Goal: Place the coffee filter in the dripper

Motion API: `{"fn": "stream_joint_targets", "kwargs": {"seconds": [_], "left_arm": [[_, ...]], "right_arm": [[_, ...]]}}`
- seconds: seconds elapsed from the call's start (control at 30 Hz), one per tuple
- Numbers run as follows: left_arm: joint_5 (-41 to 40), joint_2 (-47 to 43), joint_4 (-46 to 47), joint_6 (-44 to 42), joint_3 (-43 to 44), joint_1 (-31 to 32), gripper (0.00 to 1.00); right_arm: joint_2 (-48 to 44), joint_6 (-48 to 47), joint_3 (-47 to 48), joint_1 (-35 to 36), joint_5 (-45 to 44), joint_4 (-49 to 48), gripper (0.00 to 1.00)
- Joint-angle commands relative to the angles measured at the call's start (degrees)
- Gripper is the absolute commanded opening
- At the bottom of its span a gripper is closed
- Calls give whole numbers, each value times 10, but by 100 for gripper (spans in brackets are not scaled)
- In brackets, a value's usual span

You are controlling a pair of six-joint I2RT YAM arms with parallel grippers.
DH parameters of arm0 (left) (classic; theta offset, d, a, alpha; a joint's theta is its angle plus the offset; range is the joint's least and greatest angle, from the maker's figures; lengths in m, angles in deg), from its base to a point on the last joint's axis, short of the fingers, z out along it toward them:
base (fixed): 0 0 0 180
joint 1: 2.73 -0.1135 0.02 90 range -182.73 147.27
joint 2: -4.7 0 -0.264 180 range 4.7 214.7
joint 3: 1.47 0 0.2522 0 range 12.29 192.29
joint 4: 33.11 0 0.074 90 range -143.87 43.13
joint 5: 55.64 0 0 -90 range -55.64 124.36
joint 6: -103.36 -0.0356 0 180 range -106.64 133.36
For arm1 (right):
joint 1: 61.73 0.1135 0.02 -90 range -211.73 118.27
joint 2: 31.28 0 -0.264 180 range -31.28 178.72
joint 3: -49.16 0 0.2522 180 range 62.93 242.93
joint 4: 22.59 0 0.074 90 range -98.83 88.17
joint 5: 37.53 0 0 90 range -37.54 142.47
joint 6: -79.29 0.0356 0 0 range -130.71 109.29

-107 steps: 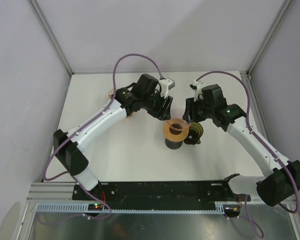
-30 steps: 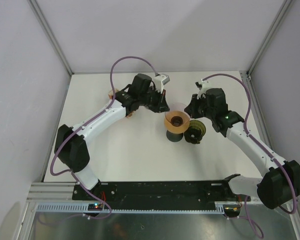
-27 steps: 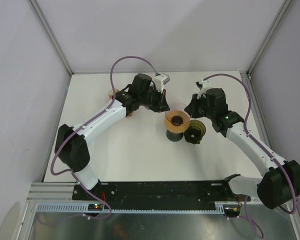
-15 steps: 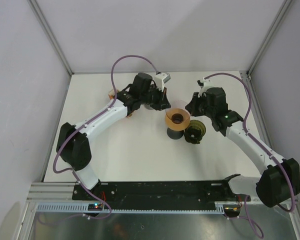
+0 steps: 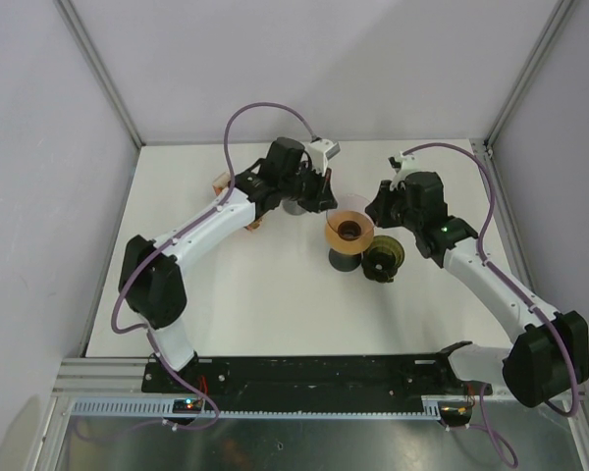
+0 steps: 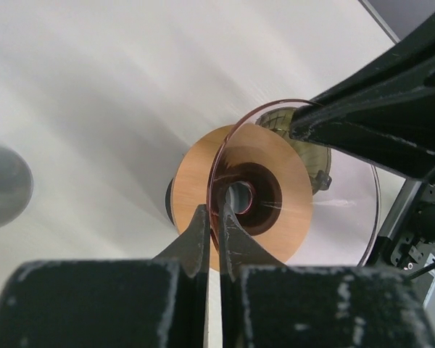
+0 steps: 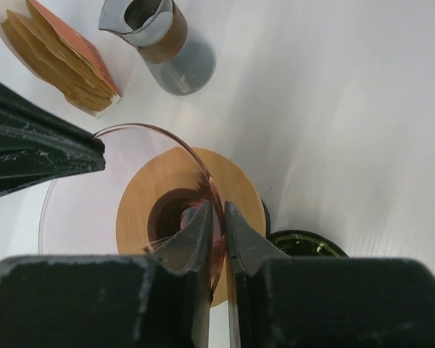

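The dripper [image 5: 350, 231] is a clear pink glass cone in a round wooden collar [image 6: 290, 217], sitting over a dark round base [image 5: 341, 267]. My left gripper [image 6: 217, 212] is shut on its near rim, seen from the left wrist. My right gripper [image 7: 216, 212] pinches the opposite rim [image 7: 203, 170] between narrow jaws. From above, the left gripper [image 5: 326, 204] and right gripper [image 5: 374, 214] flank the cone. Brown coffee filters [image 7: 54, 58] sit in an orange packet at the back left. No filter lies inside the dripper.
A grey glass carafe [image 7: 163, 43] with a brown band stands beside the filter packet. A dark green round object [image 5: 383, 260] sits right of the dripper base. The left arm [image 5: 211, 221] covers most of the packet from above.
The dripper has shifted slightly toward the far side with both grippers on it. The left wrist has swung a little to the right. The right jaws have closed on the rim.
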Motion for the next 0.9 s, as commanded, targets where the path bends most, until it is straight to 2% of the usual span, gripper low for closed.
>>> {"fn": "stream_joint_targets", "kwargs": {"seconds": [0.0, 0.1, 0.33, 0.6, 0.87], "left_arm": [[18, 68, -176, -50, -5, 27, 5], [20, 60, -178, -44, 20, 27, 13], [20, 45, -181, -38, 62, 26, 22], [29, 25, -182, -40, 105, 23, 38], [29, 22, -183, -42, 111, 18, 42]], "right_arm": [[29, -39, -28, 22, 15, 125, 16], [25, -39, -8, 24, 9, 126, 20], [26, -39, 19, 29, 5, 129, 22], [23, -39, 45, 40, 0, 134, 28], [23, -47, 73, 53, -16, 146, 39]]}}
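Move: About 5 cm to the left hand's right, 3 cm back and some 6 cm below sits the dripper on its dark mug, with both hands pinching the paper filter's rim above it. The same dripper lies roughly 6 cm to the right hand's left, 1 cm back and 6 cm below. The green glass stands about 4 cm back and 2 cm right of the right hand, 13 cm lower; the carafe is some 8 cm ahead and 6 cm left of the left hand, 12 cm lower. Opening their fingers to roughly two fifths, both hands let go of the filter's rim over the dripper. The left lifts a touch, then draws back towards the base about 4 cm, sinking about a centimetre; the right goes back 3 cm, down and slightly left towards the dripper. Both tip a little downwards, the open fingers straddling the paper. ##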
